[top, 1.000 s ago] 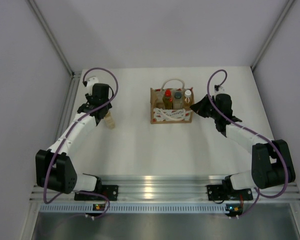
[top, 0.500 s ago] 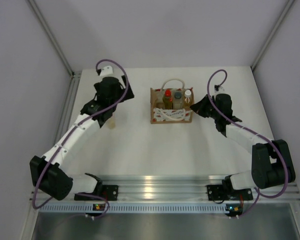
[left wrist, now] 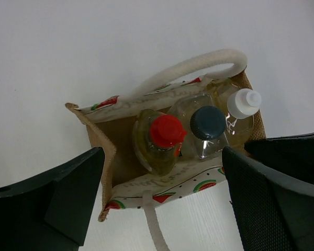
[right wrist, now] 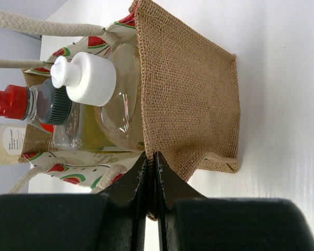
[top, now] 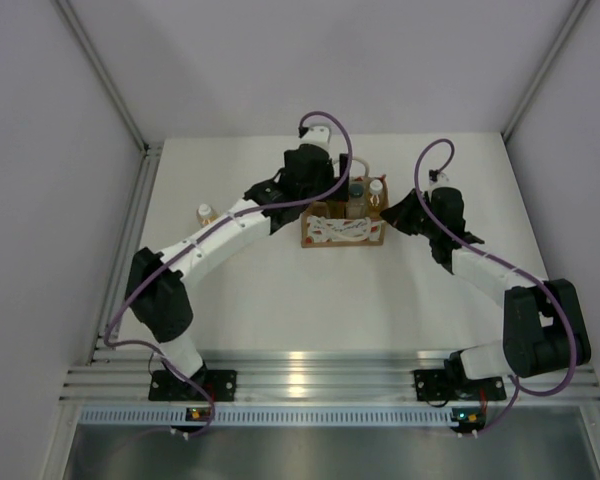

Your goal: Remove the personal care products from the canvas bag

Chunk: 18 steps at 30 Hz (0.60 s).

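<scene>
The canvas bag (top: 342,232) stands at the table's back centre, brown with a white watermelon-print front. Three personal care products stand in it: a yellow bottle with a red cap (left wrist: 166,130), a clear one with a dark cap (left wrist: 207,123) and an amber one with a white cap (left wrist: 244,103). Another amber bottle (top: 205,213) stands alone on the table to the left. My left gripper (left wrist: 163,201) hangs open above the bag's left end (top: 315,188), holding nothing. My right gripper (right wrist: 151,157) is shut on the top edge of the bag's right burlap wall (right wrist: 191,94).
One of the bag's pale rope handles (left wrist: 199,65) stands up behind the bottles, the other hangs down over the front. Grey walls close in the table on the left, back and right. The arm bases sit on the aluminium rail (top: 300,372) at the near edge.
My left gripper opened and let go of the amber bottle at the left. That arm then swung right to above the bag. The right arm has not moved.
</scene>
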Each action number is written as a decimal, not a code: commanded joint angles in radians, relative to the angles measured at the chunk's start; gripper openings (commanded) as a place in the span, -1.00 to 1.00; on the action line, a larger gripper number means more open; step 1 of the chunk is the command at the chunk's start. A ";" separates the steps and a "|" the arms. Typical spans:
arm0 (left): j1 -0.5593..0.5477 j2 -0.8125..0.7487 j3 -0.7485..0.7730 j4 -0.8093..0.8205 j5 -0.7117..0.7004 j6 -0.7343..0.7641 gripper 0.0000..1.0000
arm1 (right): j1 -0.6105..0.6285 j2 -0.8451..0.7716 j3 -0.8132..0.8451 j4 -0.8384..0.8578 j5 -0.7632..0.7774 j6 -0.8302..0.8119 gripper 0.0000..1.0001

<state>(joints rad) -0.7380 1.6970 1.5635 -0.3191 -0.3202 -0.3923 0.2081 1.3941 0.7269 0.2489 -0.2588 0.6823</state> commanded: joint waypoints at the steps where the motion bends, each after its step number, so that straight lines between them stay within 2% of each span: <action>1: -0.027 0.042 0.085 0.028 0.004 0.026 0.95 | -0.007 -0.017 -0.018 -0.056 -0.002 -0.018 -0.88; 9: -0.052 0.124 0.112 0.026 -0.085 0.020 0.71 | -0.009 -0.021 -0.021 -0.056 -0.005 -0.023 -0.88; 10: -0.051 0.130 0.113 0.026 -0.101 0.018 0.58 | -0.009 -0.020 -0.020 -0.054 -0.005 -0.023 -0.88; 14: -0.052 0.162 0.118 0.028 -0.137 0.015 0.31 | -0.007 -0.017 -0.018 -0.054 -0.008 -0.023 -0.87; 18: -0.052 0.185 0.128 0.028 -0.160 0.015 0.25 | -0.007 -0.014 -0.018 -0.054 -0.008 -0.023 -0.87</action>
<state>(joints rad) -0.7872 1.8709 1.6466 -0.3168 -0.4347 -0.3824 0.2081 1.3941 0.7269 0.2489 -0.2604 0.6819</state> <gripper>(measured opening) 0.628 0.063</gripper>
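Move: The red cap of the next bottle in the bag lies about 4 cm ahead of the left hand, 3 cm to its right and 8 cm below. On that same line, the dark-capped bottle's cap is some 5 cm to the right of it and the white cap about 10 cm to the right of it. For the right hand, at the bag's right edge, the red cap is about 11 cm to the left, 5 cm ahead and 4 cm higher. The left hand sinks about 5 cm in all towards the red cap, first slipping some 3 cm to the right as it drops, then easing about 2 cm forward while its fingers narrow from wide open to roughly two thirds, one on each side above the cap and not yet gripping it. The right hand stays where it is, its shut fingers still pinching the right side of the canvas bag. ##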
